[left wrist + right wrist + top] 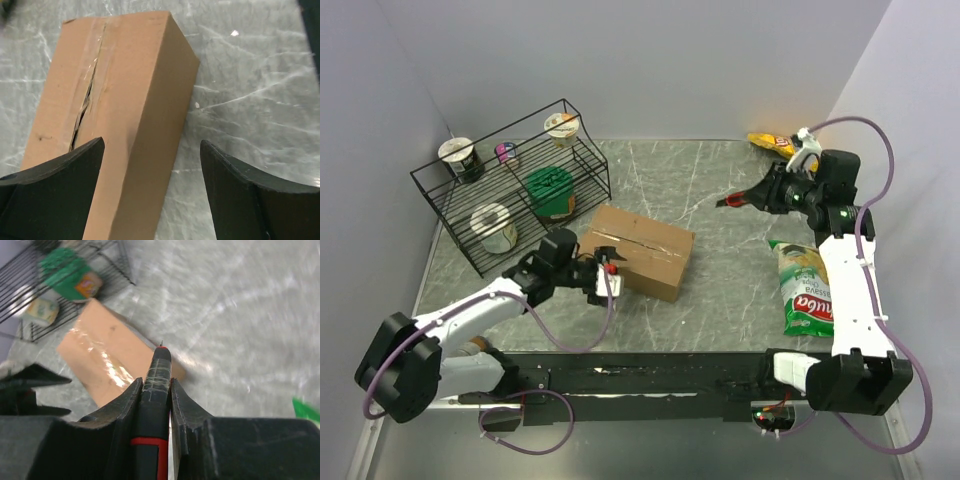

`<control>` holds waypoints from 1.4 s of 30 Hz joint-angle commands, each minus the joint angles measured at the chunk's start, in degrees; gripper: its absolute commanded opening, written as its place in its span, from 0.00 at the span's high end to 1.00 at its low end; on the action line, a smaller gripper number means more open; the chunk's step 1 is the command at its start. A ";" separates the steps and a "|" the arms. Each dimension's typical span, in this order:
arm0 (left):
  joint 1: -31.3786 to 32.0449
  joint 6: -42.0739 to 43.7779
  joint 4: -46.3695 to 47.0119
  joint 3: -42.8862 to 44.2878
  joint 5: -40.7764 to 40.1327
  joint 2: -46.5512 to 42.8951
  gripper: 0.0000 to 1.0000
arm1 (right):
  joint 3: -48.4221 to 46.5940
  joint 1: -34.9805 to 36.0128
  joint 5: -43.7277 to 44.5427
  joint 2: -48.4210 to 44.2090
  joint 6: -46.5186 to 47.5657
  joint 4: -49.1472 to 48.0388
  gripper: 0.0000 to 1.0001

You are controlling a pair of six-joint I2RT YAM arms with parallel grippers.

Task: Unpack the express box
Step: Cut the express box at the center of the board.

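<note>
The express box (638, 250) is a brown carton lying in the middle of the table, flaps down. The tape along its centre seam (85, 105) is split. My left gripper (603, 280) is at the box's near left end, open. In the left wrist view its fingers (60, 175) straddle the box's (130, 90) top edge and long side without touching. My right gripper (752, 196) hovers to the right of the box, shut on a black tool with a red band (159, 362). The tool's tip points toward the box (100, 355).
A black wire rack (582, 140) at the back left holds cups and a green tub (551, 190). A green snack bag (805, 290) lies beside the right arm. A yellow packet (770, 143) sits at the back right corner.
</note>
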State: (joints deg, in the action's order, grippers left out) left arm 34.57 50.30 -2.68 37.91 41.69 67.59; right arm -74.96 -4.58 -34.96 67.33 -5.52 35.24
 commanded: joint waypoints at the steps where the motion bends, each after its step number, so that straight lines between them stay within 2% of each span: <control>1: 4.36 7.61 18.75 -3.45 -5.83 1.31 0.17 | 2.35 -2.10 6.19 -2.46 -4.06 -0.96 1.00; 4: 6.99 6.92 24.36 -2.85 -7.32 5.52 0.17 | 2.36 -2.10 14.11 -3.87 -4.32 -0.01 1.00; 8: 9.64 7.00 30.36 -0.83 -8.29 11.85 0.17 | 4.02 -2.28 17.21 -6.33 -2.93 -0.70 1.00; 14: 12.01 3.76 40.09 9.36 -15.23 26.78 0.18 | 4.91 -3.94 -0.16 -5.81 6.75 -0.18 1.00; 16: 12.54 1.03 40.82 15.40 -18.55 32.15 0.17 | 4.65 -3.95 1.20 -5.02 5.79 0.26 1.00; 18: 12.63 -2.21 36.80 22.51 -19.80 35.22 0.17 | 4.03 -4.38 6.65 -4.23 2.98 0.00 1.00; 20: 12.63 -3.45 31.45 26.50 -19.81 35.33 0.17 | 4.12 -5.26 5.36 -3.09 1.57 -2.63 1.00; 22: 12.11 -6.35 22.13 29.76 -18.84 32.53 0.16 | 3.50 -6.41 2.81 -1.95 0.69 -3.77 1.00; 24: 10.53 -9.50 10.23 31.42 -11.93 28.32 0.16 | 4.03 -6.58 3.05 -1.50 -1.41 -6.23 1.00; 26: 7.19 -12.84 3.23 32.75 -3.33 25.76 0.16 | 4.56 -7.28 2.80 -0.36 -5.44 -8.34 1.00; 27: 6.22 -18.17 0.59 34.06 -1.54 23.92 0.16 | 4.30 -7.98 0.70 0.16 -6.69 -8.96 1.00; 29: 3.24 -25.92 -1.63 34.51 -0.04 22.42 0.16 | 4.56 -8.34 1.82 0.61 -9.58 -10.71 1.00; 30: 2.36 -33.27 -1.72 34.42 1.88 21.36 0.15 | 6.12 -8.51 0.78 0.52 -10.47 -14.81 1.00; 32: 0.07 -37.46 -1.37 33.46 3.91 21.00 0.15 | 7.45 -8.69 -3.35 0.69 -10.48 -18.18 1.00; 33: -0.29 -39.30 -0.84 32.24 1.75 20.91 0.15 | 7.98 -9.30 -3.88 1.05 -10.91 -18.89 1.00; 34: -1.07 -39.67 -0.14 32.14 0.77 21.09 0.15 | 8.94 -12.35 -11.37 1.92 -12.13 -21.16 1.00; 35: -1.69 -37.58 -0.31 32.14 0.59 22.13 0.15 | 12.69 -14.21 -14.40 2.45 -18.41 -24.58 1.00; 36: -2.57 -35.30 -1.18 33.27 0.24 22.84 0.16 | 14.56 -15.36 -16.26 3.76 -21.96 -31.31 1.00; 37: -2.75 -33.45 -2.41 33.80 -0.99 23.46 0.16 | 16.40 -16.94 -17.15 4.64 -28.69 -34.07 1.00; 39: -2.92 -30.27 -2.51 34.77 -4.06 25.04 0.16 | 21.07 -17.39 -20.83 8.40 -34.27 -43.63 1.00; 42: -2.93 -28.95 -6.01 38.19 -3.99 27.24 0.16 | 21.87 -16.69 -21.38 9.75 -32.64 -43.33 1.00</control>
State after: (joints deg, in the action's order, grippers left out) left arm 31.77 19.20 -3.90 70.91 38.50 92.53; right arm -54.94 -21.96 -49.89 74.85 -31.16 3.14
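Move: The express box lies just beyond my open left hand: its middle is about 7 cm ahead, 5 cm to the right and 7 cm lower, with its near right corner some 12 cm right and 2 cm back. The green tub in the rack stands about 19 cm ahead and 14 cm left of that hand; the white tub is 11 cm ahead and 26 cm left. From my right hand the box is about 23 cm left, 4 cm back and 24 cm below. I sweep my open left hand right, dipping slightly along the box's near side, then forward about 9 cm to swing its right end outward. Next I lift it some 14 cm while swinging back left, and finally sink a few centimetres over the box, tipping the fingers down. My right hand keeps its cutter and drifts right and down, rolling about 25 degrees, left side up. ##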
